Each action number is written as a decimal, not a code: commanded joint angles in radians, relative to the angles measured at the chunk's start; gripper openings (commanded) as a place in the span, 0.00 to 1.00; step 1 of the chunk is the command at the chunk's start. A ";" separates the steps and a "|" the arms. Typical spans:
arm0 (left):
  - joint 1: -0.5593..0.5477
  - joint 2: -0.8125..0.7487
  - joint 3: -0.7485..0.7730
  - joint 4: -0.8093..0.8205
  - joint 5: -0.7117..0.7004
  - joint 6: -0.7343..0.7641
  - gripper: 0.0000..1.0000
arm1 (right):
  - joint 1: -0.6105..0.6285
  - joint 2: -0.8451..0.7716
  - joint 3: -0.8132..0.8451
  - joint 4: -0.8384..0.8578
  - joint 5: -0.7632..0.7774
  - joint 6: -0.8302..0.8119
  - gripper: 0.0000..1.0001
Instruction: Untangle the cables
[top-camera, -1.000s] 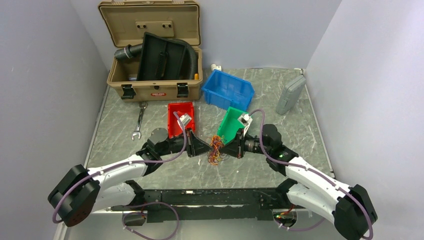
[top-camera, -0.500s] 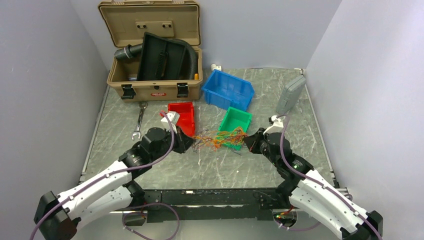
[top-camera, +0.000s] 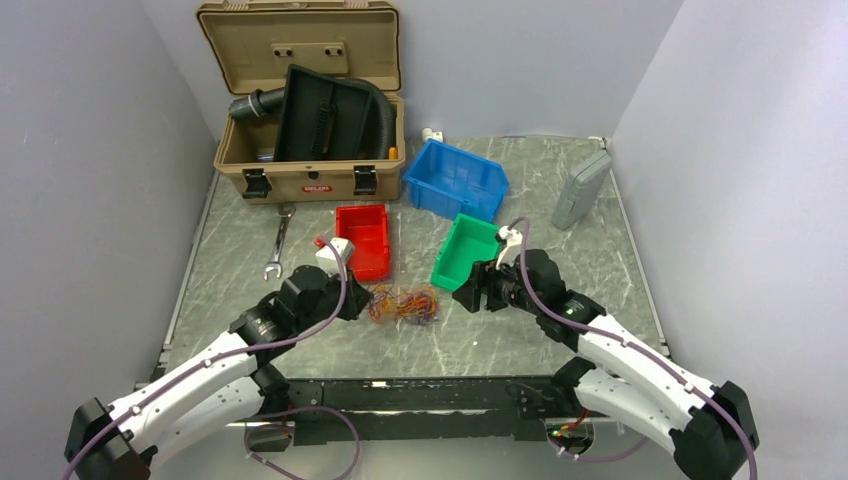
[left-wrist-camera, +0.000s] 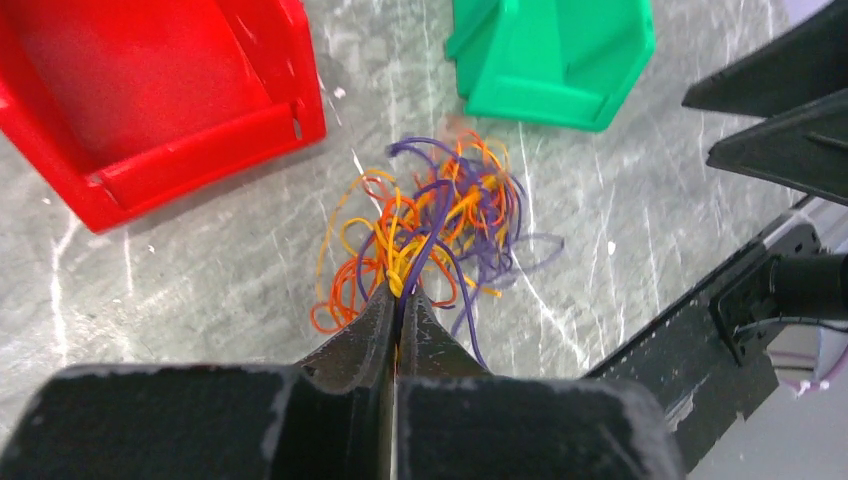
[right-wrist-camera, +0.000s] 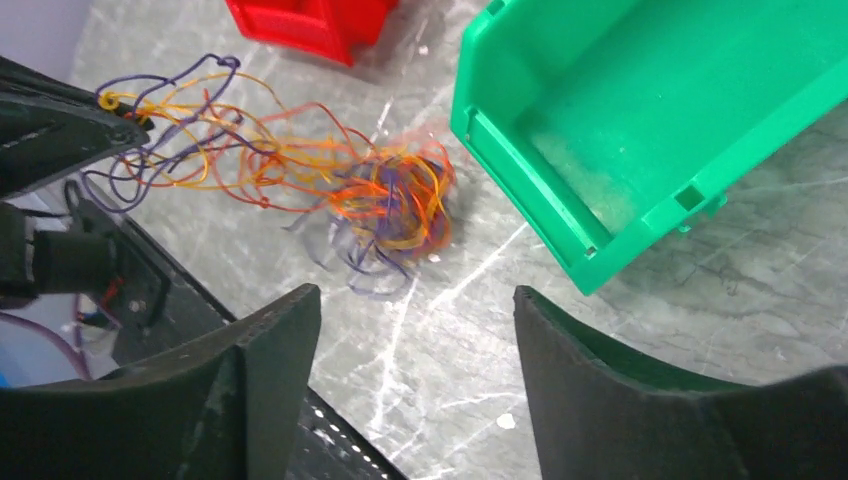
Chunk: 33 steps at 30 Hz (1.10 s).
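The cables (top-camera: 403, 303) are a loose tangle of thin orange, yellow and purple strands lying on the marble table between the two arms. My left gripper (top-camera: 362, 300) sits at the tangle's left end. In the left wrist view its jaws (left-wrist-camera: 400, 288) are shut on a yellow knot and a purple strand, and the rest of the cables (left-wrist-camera: 440, 215) fan out ahead. My right gripper (top-camera: 462, 297) stands just right of the tangle. It is open (right-wrist-camera: 415, 292) with only bare table between its fingers, and the cables (right-wrist-camera: 385, 195) lie beyond the tips.
A red bin (top-camera: 364, 238) and a green bin (top-camera: 463, 250) stand just behind the tangle, with a blue bin (top-camera: 455, 178) farther back. An open tan case (top-camera: 305, 100) holding a black hose sits at the back left. A wrench (top-camera: 279, 240) lies left and a grey box (top-camera: 581, 188) right.
My right gripper has opened and let go of the cables. The strands, stretched between both grippers half a second ago, have sprung back into a heap by the left gripper.
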 joint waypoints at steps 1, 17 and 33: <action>0.001 0.039 0.001 0.048 0.095 0.050 0.06 | 0.001 0.024 0.040 0.014 0.028 -0.041 0.77; 0.001 -0.025 -0.026 -0.014 0.092 0.071 0.55 | 0.021 0.340 0.288 0.047 0.357 0.154 0.86; 0.003 -0.019 0.041 -0.180 -0.030 0.024 0.73 | 0.065 0.879 0.686 -0.302 0.718 0.423 0.92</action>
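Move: The left fingers still hold one end of the cables, whose bundle lies mostly on the table about 4 cm ahead of that hand, 7 cm right and 8 cm below. The red bin is some 16 cm ahead and 2 cm left of it. From the empty, open right gripper, the green bin is roughly 14 cm ahead, 1 cm left and 8 cm lower; the cables lie 3 cm ahead and 13 cm left, and the blue bin about 31 cm ahead, 2 cm left. Lower the left gripper about 2 cm while easing it slightly back, open it wide to let go of the cable end, then keep backing off to the left, dipping again after a small rise. Meanwhile send the right gripper some 14 cm forward and a little left to the green bin's left wall, turning clockwise about 30 degrees, opening wider and dipping at the end so the wall comes between its fingers. ##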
